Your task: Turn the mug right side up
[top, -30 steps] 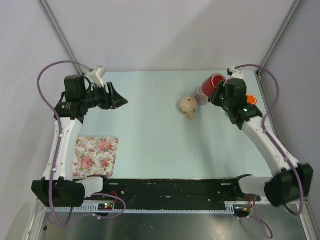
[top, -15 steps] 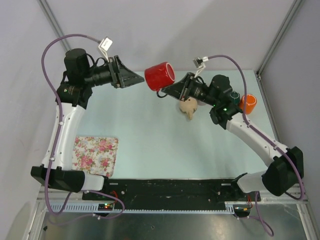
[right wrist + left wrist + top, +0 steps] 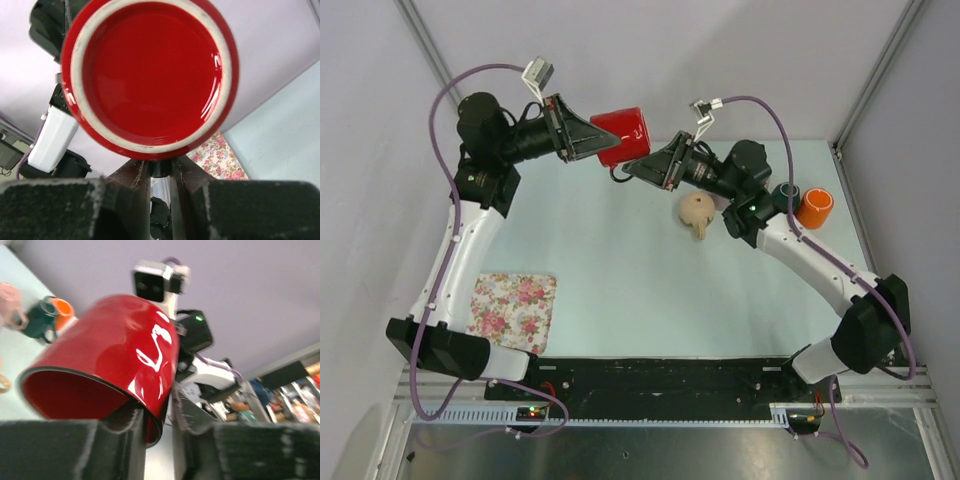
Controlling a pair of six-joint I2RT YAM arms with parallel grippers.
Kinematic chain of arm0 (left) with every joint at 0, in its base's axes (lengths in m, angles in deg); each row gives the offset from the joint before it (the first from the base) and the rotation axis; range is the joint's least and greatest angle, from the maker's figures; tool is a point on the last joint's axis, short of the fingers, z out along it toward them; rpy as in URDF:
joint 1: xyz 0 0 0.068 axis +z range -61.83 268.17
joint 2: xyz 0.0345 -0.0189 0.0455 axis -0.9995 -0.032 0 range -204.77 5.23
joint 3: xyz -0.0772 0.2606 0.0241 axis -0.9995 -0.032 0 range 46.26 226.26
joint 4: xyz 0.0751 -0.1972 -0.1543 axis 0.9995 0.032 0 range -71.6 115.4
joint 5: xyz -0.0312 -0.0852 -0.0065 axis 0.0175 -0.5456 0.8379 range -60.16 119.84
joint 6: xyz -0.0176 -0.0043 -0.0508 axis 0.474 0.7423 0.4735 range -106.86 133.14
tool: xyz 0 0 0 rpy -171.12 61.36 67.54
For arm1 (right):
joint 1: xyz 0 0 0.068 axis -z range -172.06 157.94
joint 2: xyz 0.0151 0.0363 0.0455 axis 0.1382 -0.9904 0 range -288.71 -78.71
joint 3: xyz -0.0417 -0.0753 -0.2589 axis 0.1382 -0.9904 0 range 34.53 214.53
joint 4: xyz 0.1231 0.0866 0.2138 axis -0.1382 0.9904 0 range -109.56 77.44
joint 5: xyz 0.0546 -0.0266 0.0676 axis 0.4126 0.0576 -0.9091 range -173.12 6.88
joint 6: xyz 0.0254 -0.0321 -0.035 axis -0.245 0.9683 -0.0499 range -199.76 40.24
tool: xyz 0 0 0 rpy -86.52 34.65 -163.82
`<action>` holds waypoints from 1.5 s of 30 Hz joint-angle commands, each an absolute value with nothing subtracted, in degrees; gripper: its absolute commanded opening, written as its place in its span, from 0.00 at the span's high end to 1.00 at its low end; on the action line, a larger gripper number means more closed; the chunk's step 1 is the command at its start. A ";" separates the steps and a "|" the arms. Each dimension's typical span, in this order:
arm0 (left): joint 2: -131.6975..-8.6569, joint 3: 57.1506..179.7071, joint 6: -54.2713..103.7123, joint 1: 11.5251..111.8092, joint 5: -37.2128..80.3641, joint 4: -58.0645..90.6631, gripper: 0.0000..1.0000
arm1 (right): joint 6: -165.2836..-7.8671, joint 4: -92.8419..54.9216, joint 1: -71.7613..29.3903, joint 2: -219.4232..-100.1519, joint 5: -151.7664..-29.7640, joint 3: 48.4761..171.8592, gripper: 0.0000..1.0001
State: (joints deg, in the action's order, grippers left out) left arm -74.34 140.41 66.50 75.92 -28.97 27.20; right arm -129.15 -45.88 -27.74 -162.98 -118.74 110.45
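Note:
The red mug (image 3: pixel 620 135) hangs in the air above the table's far middle, lying on its side between both arms. In the right wrist view its red base (image 3: pixel 150 70) faces the camera. My right gripper (image 3: pixel 635 168) is shut on the mug's dark handle (image 3: pixel 161 167), below the base. My left gripper (image 3: pixel 592 143) meets the mug from the left at its open mouth. In the left wrist view, one finger sits inside the mug (image 3: pixel 110 355) and the other outside. The left gripper (image 3: pixel 157 415) has the rim wall pinched between them.
A beige figure (image 3: pixel 697 212) lies on the pale table under the right arm. A dark green mug (image 3: pixel 784 195) and an orange cup (image 3: pixel 814 207) stand at the back right. A floral cloth (image 3: pixel 512 310) lies at the front left.
The right arm lifted the red mug from the back right and carried it left. The left arm rose to meet it, and its jaws closed over the rim.

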 commanded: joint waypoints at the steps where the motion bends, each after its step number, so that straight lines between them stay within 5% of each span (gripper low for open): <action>1: -74.55 136.47 82.32 74.82 -30.77 6.04 0.90 | -131.01 -50.18 -29.52 -166.03 -122.35 113.83 1.00; 3: -74.26 134.42 82.73 75.10 -30.25 4.66 0.97 | -131.16 -49.38 -29.42 -167.25 -122.53 113.84 1.00; 5: -73.31 130.86 82.13 76.37 -27.88 4.35 0.99 | -129.70 -46.37 -29.15 -167.79 -121.72 113.88 0.77; 8: -72.63 129.03 70.91 80.44 -21.05 20.34 1.00 | -123.70 -34.27 -28.85 -167.30 -116.68 113.83 0.23; 11: -72.85 133.19 43.69 82.56 -7.55 43.95 1.00 | -116.32 -21.25 -28.84 -166.45 -108.63 113.86 0.03; 20: -68.80 126.31 -3.39 86.19 29.58 72.70 1.00 | -103.54 -1.40 -29.58 -165.15 -93.76 113.81 0.01; 33: -74.36 111.53 -19.03 118.97 24.95 76.90 1.00 | -100.30 -1.08 -30.23 -166.72 -93.90 113.82 0.01; 45: -85.55 108.99 -19.54 123.10 26.15 67.86 0.96 | -99.30 0.96 -30.23 -166.96 -91.63 113.81 0.01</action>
State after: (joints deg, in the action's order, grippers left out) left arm -83.30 108.13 -17.84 122.47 26.53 71.53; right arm -100.62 0.04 -29.88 -167.52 -93.89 111.70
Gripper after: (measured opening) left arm 0.122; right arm 0.993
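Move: The red mug hangs mouth-left between the hands: its middle is some 3 cm to the left hand's right, 2 cm ahead and 3 cm below. The floral tray's middle is about 16 cm back, 27 cm left and 47 cm below that hand. From the right hand, which still holds the mug by its handle, the mug is about 6 cm ahead, 2 cm left and level; the tan pot is roughly 15 cm ahead, 9 cm right and 40 cm below. Left hand pinches the mug's rim, swings about 40 cm left and down over the tray; right opens, sinks. ##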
